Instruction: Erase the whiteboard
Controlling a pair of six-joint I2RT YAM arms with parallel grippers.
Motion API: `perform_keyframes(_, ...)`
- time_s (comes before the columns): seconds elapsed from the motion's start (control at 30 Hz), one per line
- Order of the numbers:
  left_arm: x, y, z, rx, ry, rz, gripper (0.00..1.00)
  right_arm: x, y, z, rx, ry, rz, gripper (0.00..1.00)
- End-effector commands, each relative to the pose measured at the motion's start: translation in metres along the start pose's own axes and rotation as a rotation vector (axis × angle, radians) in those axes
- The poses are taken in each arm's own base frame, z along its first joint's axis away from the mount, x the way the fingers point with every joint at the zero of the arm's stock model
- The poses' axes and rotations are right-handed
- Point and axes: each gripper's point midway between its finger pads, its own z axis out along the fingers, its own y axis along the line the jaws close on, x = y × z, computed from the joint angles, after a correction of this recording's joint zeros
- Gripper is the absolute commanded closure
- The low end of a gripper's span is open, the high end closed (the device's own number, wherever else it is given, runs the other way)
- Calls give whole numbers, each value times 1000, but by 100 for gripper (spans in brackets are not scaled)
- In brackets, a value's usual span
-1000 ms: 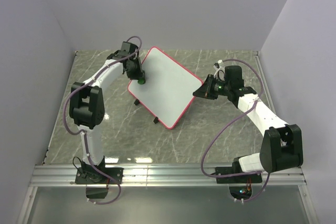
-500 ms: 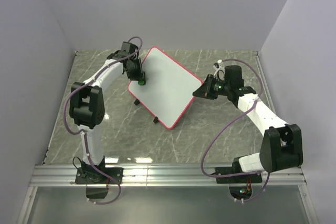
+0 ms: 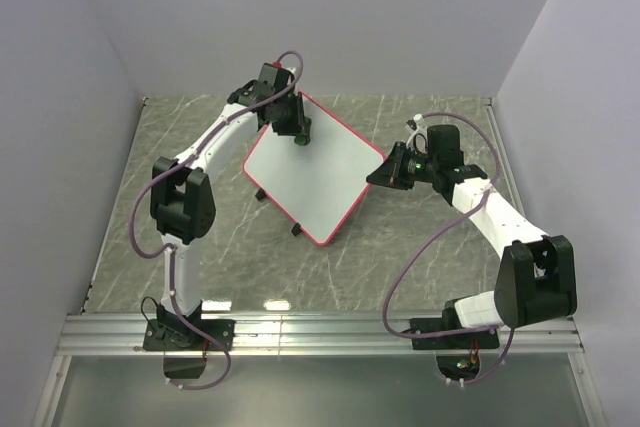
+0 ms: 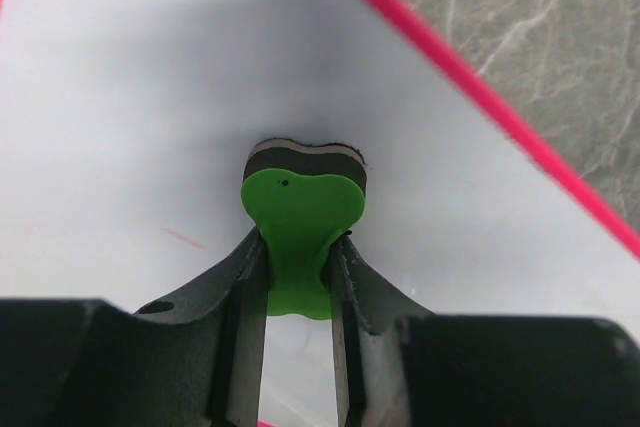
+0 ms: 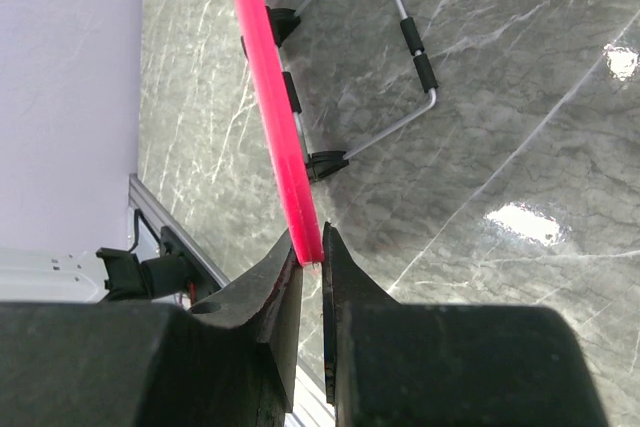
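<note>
The whiteboard (image 3: 320, 172), white with a pink-red frame, lies tilted in the middle of the marble table. My left gripper (image 3: 298, 134) is shut on a small green eraser (image 4: 298, 222) and presses its dark felt face against the board near its far corner. A faint red streak (image 4: 183, 238) shows on the white surface left of the eraser. My right gripper (image 3: 378, 174) is shut on the board's right corner, its jaws pinching the pink frame edge (image 5: 280, 147). Seen edge-on in the right wrist view, the board (image 5: 262, 57) carries black clips and a wire stand (image 5: 400, 97) behind it.
Two small black clips (image 3: 296, 229) stick out of the board's near-left edge. Pale walls close in the table on the left, back and right. A metal rail (image 3: 320, 332) with both arm bases runs along the near edge.
My left arm has swept the eraser from the board's left edge up and to the right, to the far corner. The right gripper and the board have stayed put.
</note>
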Motion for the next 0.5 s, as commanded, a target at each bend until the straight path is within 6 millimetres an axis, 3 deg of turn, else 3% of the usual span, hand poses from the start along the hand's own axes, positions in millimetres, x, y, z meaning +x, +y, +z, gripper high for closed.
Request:
perform_keyframes(0.0,4,23,-7,-57,2,4,100,-9,4,-1,11,-29,-57,100)
perform_keyframes(0.03,14,31,-4,-76,23,-3,100,-8,4,0,11,-25,-56,100)
perform_keyframes(0.3,35,102,4,-226,82,-94,100,-9,5,-1,7,-20,-61,100)
perform_keyframes(0.47,41,123,3,-253,99,-126,100,-10,6,-1,5,-22,-63,100)
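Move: The eraser is already in the left gripper and against the tilted whiteboard. The board's lower-left corner lies about 15 cm to the left of this hand, 1 cm back and 10 cm lower; its upper-left corner is some 8 cm ahead, 2 cm left and 3 cm higher. The upper-right corner is roughly 20 cm right, 9 cm back and 4 cm up. From the right gripper, the lower-left corner is about 33 cm left, 13 cm ahead and 10 cm below. Sweep the left gripper to the left and down the board's slope, about 10 cm left and 6 cm lower, keeping the eraser pinched and its pad on the white surface as it nears the left edge and lower-left corner. Let the wrist swing some 15 degrees, mostly counter-clockwise. Hold the board's right side steady with the right gripper. ##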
